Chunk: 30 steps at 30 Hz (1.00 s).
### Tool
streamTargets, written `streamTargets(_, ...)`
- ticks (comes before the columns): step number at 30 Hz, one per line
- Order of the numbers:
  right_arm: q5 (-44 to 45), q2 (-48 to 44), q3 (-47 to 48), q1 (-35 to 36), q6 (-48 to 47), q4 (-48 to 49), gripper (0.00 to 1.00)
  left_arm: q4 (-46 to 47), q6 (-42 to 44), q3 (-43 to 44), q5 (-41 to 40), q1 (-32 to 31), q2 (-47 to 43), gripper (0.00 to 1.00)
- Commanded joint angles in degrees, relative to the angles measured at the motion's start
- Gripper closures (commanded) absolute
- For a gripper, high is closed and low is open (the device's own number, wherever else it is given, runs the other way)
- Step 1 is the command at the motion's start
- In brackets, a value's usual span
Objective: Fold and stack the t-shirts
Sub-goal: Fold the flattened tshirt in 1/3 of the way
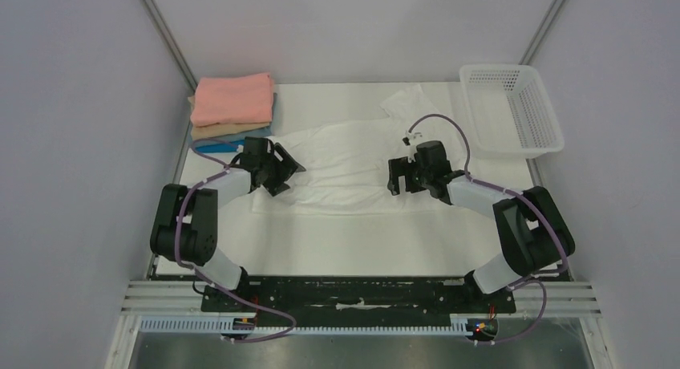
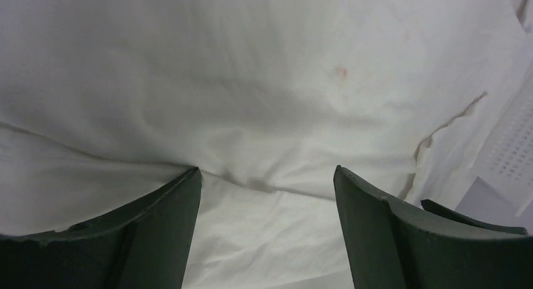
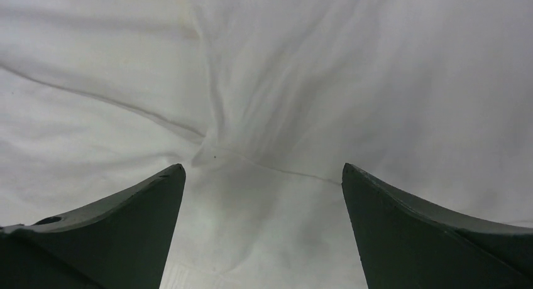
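A plain white t-shirt point(image 1: 345, 164) lies spread and wrinkled across the middle of the table. It fills the left wrist view point(image 2: 264, 100) and the right wrist view point(image 3: 264, 81). My left gripper point(image 1: 293, 168) is open at the shirt's left end, fingers down on the cloth. My right gripper point(image 1: 394, 179) is open at the shirt's right part, low over it. A stack of folded shirts stands at the back left: salmon pink point(image 1: 234, 99) on top, tan point(image 1: 232, 131) under it, bright blue point(image 1: 215, 147) at the bottom edge.
A white plastic mesh basket point(image 1: 513, 108) stands at the back right, its corner showing in the left wrist view point(image 2: 512, 151). Grey walls close in on both sides. The arm bases sit on a black rail point(image 1: 353, 293) at the near edge.
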Motion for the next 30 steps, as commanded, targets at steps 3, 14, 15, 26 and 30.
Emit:
streamTargets(3,-5.15,0.16,-6.84,0.12,7.85,7.38,0.02,2.61,1.52,-4.48,2.65,-0.45,1.52,0.16)
streamTargets(14,-1.68,-27.67,-30.53,1.55,15.66,-5.58,0.02,-6.34,-1.89,-22.32,-0.64,-2.08,-21.95,0.15)
streamTargets(15,-1.05,-30.73,-32.03,1.69,15.9,-7.73,0.02,-7.2,-2.79,-24.17,-0.94,-2.68,-25.38,0.15)
streamTargets(26,-4.0,-48.99,-36.13,2.27,19.35,-22.53,0.02,-27.15,-8.17,-29.59,-8.36,-5.84,-58.65,0.14)
streamTargets(30,-3.79,-50.76,-32.23,2.32,17.24,-24.29,0.02,-26.4,-6.75,-26.45,-8.19,-5.84,-58.53,0.14)
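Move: The white t-shirt lies under both open hands, its middle some 18 cm to the right and 3 cm ahead of the left hand and just below it. The folded stack is about 17 cm ahead and 17 cm left of that hand. From the right hand the t-shirt's middle is roughly 11 cm left, 3 cm ahead and 2 cm below, and the white basket about 19 cm ahead and 35 cm right. Both open hands, fingertips on the t-shirt, drag it back some 15 cm towards the near table edge. ##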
